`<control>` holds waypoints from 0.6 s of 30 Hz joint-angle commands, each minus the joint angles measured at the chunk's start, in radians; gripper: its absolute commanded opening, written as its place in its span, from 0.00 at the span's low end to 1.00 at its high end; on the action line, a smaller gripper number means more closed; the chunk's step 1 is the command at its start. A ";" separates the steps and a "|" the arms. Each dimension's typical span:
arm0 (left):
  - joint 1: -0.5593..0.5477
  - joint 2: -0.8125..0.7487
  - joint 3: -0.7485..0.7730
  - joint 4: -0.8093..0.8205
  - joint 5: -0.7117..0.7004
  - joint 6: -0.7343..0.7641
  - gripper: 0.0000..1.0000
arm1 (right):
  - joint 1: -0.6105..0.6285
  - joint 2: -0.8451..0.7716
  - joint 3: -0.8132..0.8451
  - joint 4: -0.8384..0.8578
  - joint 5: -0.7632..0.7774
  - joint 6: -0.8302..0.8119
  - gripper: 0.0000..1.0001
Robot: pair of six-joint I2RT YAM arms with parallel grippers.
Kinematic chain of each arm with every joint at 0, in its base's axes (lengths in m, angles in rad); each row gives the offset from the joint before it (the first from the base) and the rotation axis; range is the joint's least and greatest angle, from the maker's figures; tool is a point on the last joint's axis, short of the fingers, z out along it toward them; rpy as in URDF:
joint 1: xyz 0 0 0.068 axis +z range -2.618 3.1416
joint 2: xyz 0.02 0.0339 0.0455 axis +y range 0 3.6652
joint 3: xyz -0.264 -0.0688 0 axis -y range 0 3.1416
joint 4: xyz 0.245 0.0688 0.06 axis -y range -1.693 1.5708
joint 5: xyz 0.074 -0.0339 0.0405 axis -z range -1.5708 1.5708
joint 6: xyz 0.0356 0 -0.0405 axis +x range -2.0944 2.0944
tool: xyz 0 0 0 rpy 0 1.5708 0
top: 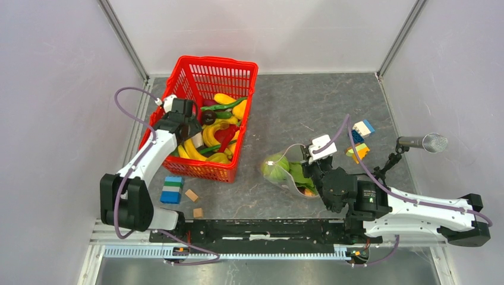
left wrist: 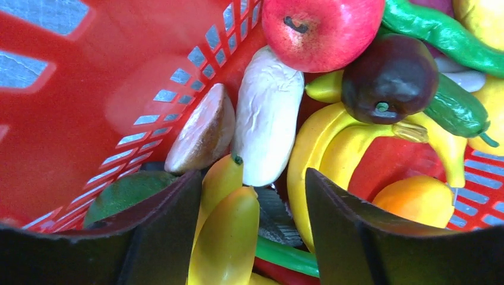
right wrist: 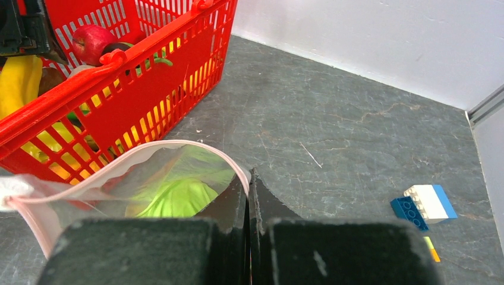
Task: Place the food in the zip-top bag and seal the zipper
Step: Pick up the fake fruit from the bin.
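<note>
The food (top: 217, 133) fills a red mesh basket (top: 217, 59). My left gripper (top: 191, 122) is down inside it. In the left wrist view its jaws (left wrist: 252, 178) stand open around a pair of yellow bananas (left wrist: 229, 231), with a gap on the right side. Above them lie a white piece (left wrist: 267, 113), a red apple (left wrist: 321, 24) and a dark purple fruit (left wrist: 389, 77). The zip-top bag (top: 285, 169) lies mid-table with a green cabbage ball (right wrist: 178, 199) inside. My right gripper (right wrist: 249, 175) is shut on the bag's mouth at the pink zipper (right wrist: 196, 145), holding it open.
Loose building blocks lie on the table: a blue-green one (top: 172, 189) and two small tan ones (top: 191, 195) near the basket, coloured ones (top: 362, 127) at the right. A microphone (top: 423, 142) stands at the right edge. White walls close in three sides.
</note>
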 commanded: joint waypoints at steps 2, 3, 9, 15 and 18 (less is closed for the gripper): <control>0.003 -0.075 -0.028 0.093 0.045 -0.011 0.51 | 0.000 -0.014 -0.005 0.060 -0.007 0.031 0.00; 0.003 -0.092 -0.035 0.094 0.051 -0.004 0.42 | 0.000 -0.013 -0.006 0.062 -0.008 0.031 0.00; 0.003 -0.185 -0.076 0.083 0.056 0.018 0.16 | 0.000 -0.011 -0.016 0.077 -0.009 0.032 0.00; 0.003 -0.263 -0.039 0.076 0.096 0.066 0.02 | 0.000 -0.012 -0.020 0.082 -0.013 0.036 0.00; 0.003 -0.315 -0.015 0.074 0.093 0.081 0.02 | 0.000 -0.013 -0.022 0.086 -0.014 0.040 0.00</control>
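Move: The yellow banana bunch lies almost in my open left hand: its tips are between the finger pads, its middle about 4 cm back, 1 cm right and 3 cm below. The white root is about 2 cm ahead and 3 cm right, the avocado 4 cm back and 5 cm left, the red apple about 8 cm ahead and 1 cm right. From my right hand, the bunch is roughly 40 cm left, 13 cm ahead and 20 cm below. I go on closing my left fingers until they pinch the banana bunch near its tips, then draw it straight up out of the pile beside the white root, about 5 cm, easing back a little towards my base. The grip stays shut on the bunch as I rise, and the wrist tips my fingers up by some 10 degrees. ##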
